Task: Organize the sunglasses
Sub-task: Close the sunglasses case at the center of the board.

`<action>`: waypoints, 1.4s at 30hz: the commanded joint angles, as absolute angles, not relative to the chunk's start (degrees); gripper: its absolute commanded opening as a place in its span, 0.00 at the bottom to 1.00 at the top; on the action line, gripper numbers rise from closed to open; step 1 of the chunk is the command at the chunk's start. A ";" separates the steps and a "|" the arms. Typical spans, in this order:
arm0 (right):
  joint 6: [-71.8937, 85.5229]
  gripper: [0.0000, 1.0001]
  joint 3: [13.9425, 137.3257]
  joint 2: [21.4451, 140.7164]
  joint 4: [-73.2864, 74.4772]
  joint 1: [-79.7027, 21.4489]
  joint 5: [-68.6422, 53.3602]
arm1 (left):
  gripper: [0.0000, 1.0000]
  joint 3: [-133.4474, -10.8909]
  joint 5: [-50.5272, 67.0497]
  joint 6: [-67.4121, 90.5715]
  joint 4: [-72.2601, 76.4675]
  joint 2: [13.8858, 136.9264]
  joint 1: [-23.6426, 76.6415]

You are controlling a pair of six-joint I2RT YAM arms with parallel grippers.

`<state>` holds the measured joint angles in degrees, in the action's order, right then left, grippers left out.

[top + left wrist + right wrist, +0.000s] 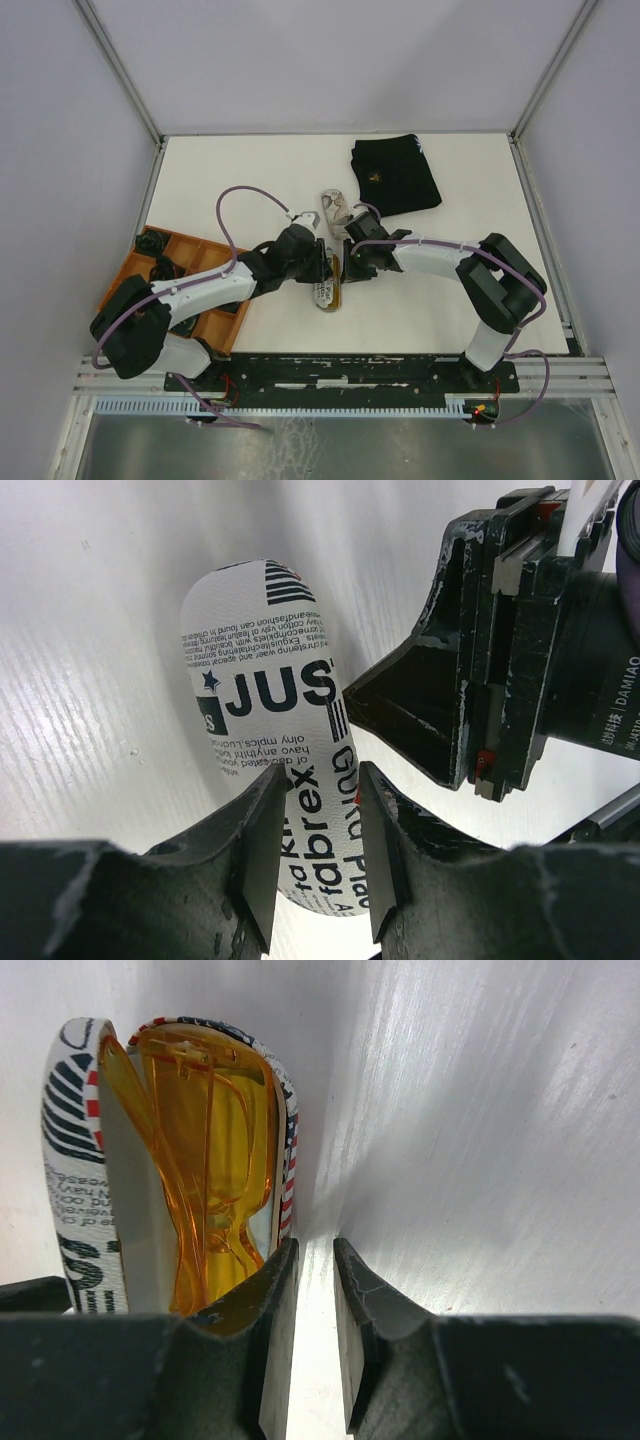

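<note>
The orange-amber sunglasses (215, 1150) lie folded inside an open oval printed case (75, 1180), mid-table in the top view (324, 292). My left gripper (320, 770) is part open at the case (265, 680), with its jaws against the near end of the lid's printed outer face. My right gripper (315, 1245) stands just right of the case, jaws a narrow gap apart with only table between them. Its left finger (270, 1290) sits by the case's striped wall. In the left wrist view the right gripper (480, 670) shows as a black block beside the case.
A second printed case (337, 210) lies closed just behind the grippers; its contents are unclear. A black folded cloth (395, 172) lies at the back right. An orange compartment tray (215, 255) with black items sits at the left, under my left arm.
</note>
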<state>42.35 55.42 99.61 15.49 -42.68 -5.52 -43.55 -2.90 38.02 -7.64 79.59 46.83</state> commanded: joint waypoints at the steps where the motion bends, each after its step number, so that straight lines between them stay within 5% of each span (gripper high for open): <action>1: 43.23 0.29 55.63 99.23 12.21 -42.98 -6.79 | 0.43 -43.42 -2.12 39.24 -7.88 82.56 47.92; 20: 43.01 0.30 54.39 96.05 12.73 -42.85 -4.16 | 0.44 -44.70 -3.47 38.58 -9.32 82.07 48.08; 27: 43.06 0.39 49.99 86.13 13.89 -42.63 3.02 | 0.53 -47.54 -7.99 37.33 -13.13 78.28 48.27; 30: 43.08 0.44 47.35 80.76 14.96 -42.69 7.04 | 0.59 -48.48 -11.57 37.34 -14.73 78.09 49.71; 42: 41.97 0.91 37.32 53.09 21.24 -42.55 19.41 | 0.86 -52.76 -26.33 42.99 -21.13 84.53 57.39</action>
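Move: The half-open sunglasses case lies beneath the left hand, its middle about 2 cm back, 1 cm to the right and 5 cm below. From the right hand that middle is some 4 cm left, 3 cm back and 1 cm up. From the left hand, the grey case sits roughly 14 cm ahead, 2 cm right and 5 cm below, and the orange tray about 33 cm left, 3 cm back. Left fingertips press the case lid down 2 cm, then open; the right hand opens, rising 10 cm and rightward. ##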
